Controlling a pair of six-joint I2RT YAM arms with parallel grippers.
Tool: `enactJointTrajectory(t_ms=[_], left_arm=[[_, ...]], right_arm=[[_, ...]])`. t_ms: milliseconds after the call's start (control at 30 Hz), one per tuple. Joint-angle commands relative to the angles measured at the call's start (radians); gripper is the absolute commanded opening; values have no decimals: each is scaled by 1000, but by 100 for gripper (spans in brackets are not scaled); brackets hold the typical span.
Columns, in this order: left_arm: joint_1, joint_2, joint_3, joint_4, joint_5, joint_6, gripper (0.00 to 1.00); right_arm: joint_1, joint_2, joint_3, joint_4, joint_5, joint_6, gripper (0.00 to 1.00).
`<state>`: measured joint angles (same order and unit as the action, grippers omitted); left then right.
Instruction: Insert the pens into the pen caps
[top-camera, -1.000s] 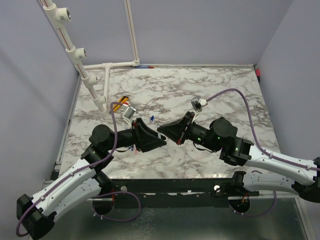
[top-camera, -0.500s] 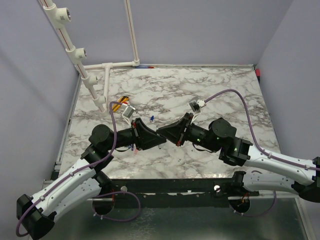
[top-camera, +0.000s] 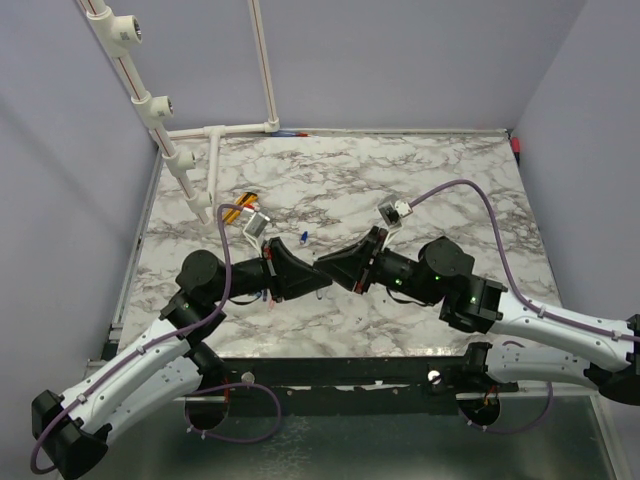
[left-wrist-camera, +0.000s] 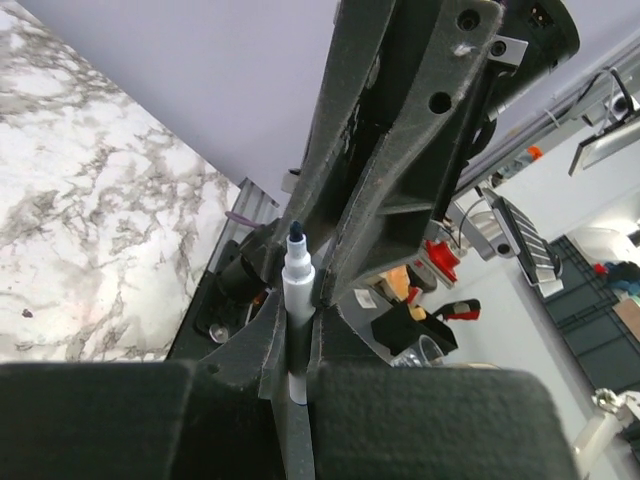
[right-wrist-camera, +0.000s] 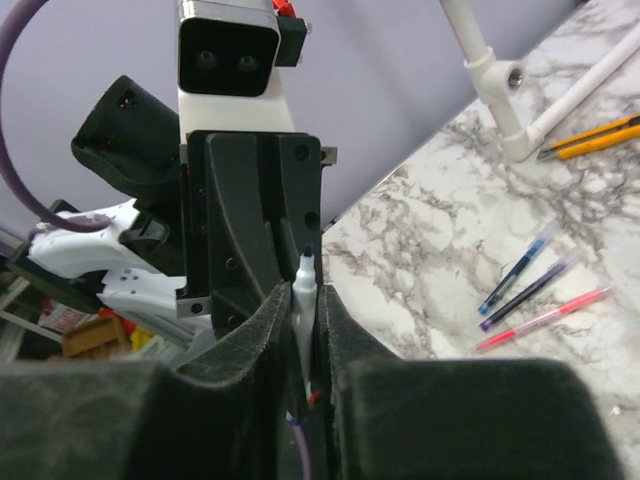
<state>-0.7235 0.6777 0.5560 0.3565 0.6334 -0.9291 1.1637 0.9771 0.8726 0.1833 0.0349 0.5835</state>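
Observation:
Over the front middle of the table my left gripper (top-camera: 322, 284) and right gripper (top-camera: 322, 266) meet tip to tip. The left is shut on one whitish pen (left-wrist-camera: 297, 285) with a dark blue end, and the right is opening around it. In the left wrist view the pen runs up from the left gripper (left-wrist-camera: 298, 315) into the other gripper's fingers. In the right wrist view the same pen (right-wrist-camera: 304, 280) sits in the right gripper (right-wrist-camera: 303, 300). A blue pen (right-wrist-camera: 520, 268), a dark pen (right-wrist-camera: 535, 290) and a red-pink pen (right-wrist-camera: 545, 318) lie on the marble. A small blue pen cap (top-camera: 304, 238) lies behind the grippers.
A white pipe frame (top-camera: 215, 160) stands at the back left, with a yellow-and-black flat tool (top-camera: 243, 203) lying beside its foot. Lavender walls close in the marble table (top-camera: 440, 180) on three sides. A purple cable loops over the right arm.
The left gripper's jaws have closed onto the whitish pen held out by the right gripper, and the two grippers have drawn closer, tip to tip.

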Motion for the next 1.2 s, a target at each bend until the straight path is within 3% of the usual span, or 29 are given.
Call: enactJointTrajectory(t_ms=[0,100,267,433,533,733,867,1167], left_arm=[[3,-37,22,-70,-66,68,0],[3,-43,54,-223,-107,163,0],[3,-26,106,-463,-214,299,0],[3,-31,149,-636,-353,422,0],[3,-49,172,-701,-424,483,0],[3,-113,142,-741,-514,549,0],[3,-165,98,-729,-543,551,0],[4,-229,82,-728,-595,562,0]], right_arm=[[2,-28,45,-97,17,-43,26],[3,-32,88,-174,91,-65,36],[1,13,198,-390,284,-89,42],[1,186,375,-678,515,-74,50],[-4,307,464,-783,562,-80,53],[-64,486,565,-831,490,-104,55],[-133,571,581,-784,357,-68,56],[-234,834,708,-777,261,44,58]])
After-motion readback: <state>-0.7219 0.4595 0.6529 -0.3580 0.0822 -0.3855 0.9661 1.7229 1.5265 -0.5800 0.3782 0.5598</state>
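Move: Both hands are at the upright white pen, the left pinching it and the right just easing its fingers; from the right hand the blue cap lies about 26 cm ahead, 4 cm left and 34 cm below. From the left hand that cap is about 27 cm ahead, 4 cm left and 32 cm down. On the table, the red pen lies some 7 cm left of the cap and 13 cm nearer the bases, the purple pen about 3 cm left of the red one, and the yellow cutter 17 cm left of the cap and 10 cm beyond it. The right hand opens to a bit over half and comes free of the white pen, backing off some 2.5 cm to its right with a slight lift, then sweeps forward and down towards the blue cap, about 16 cm each way in all, its fingers swinging from pointing left to pointing forward and some 40 degrees below level. Meanwhile the left hand keeps its pinch on the pen and carries it clear, about 8 cm left, 7 cm down and 6 cm forward, its fingers turning from pointing right to forward-right. ##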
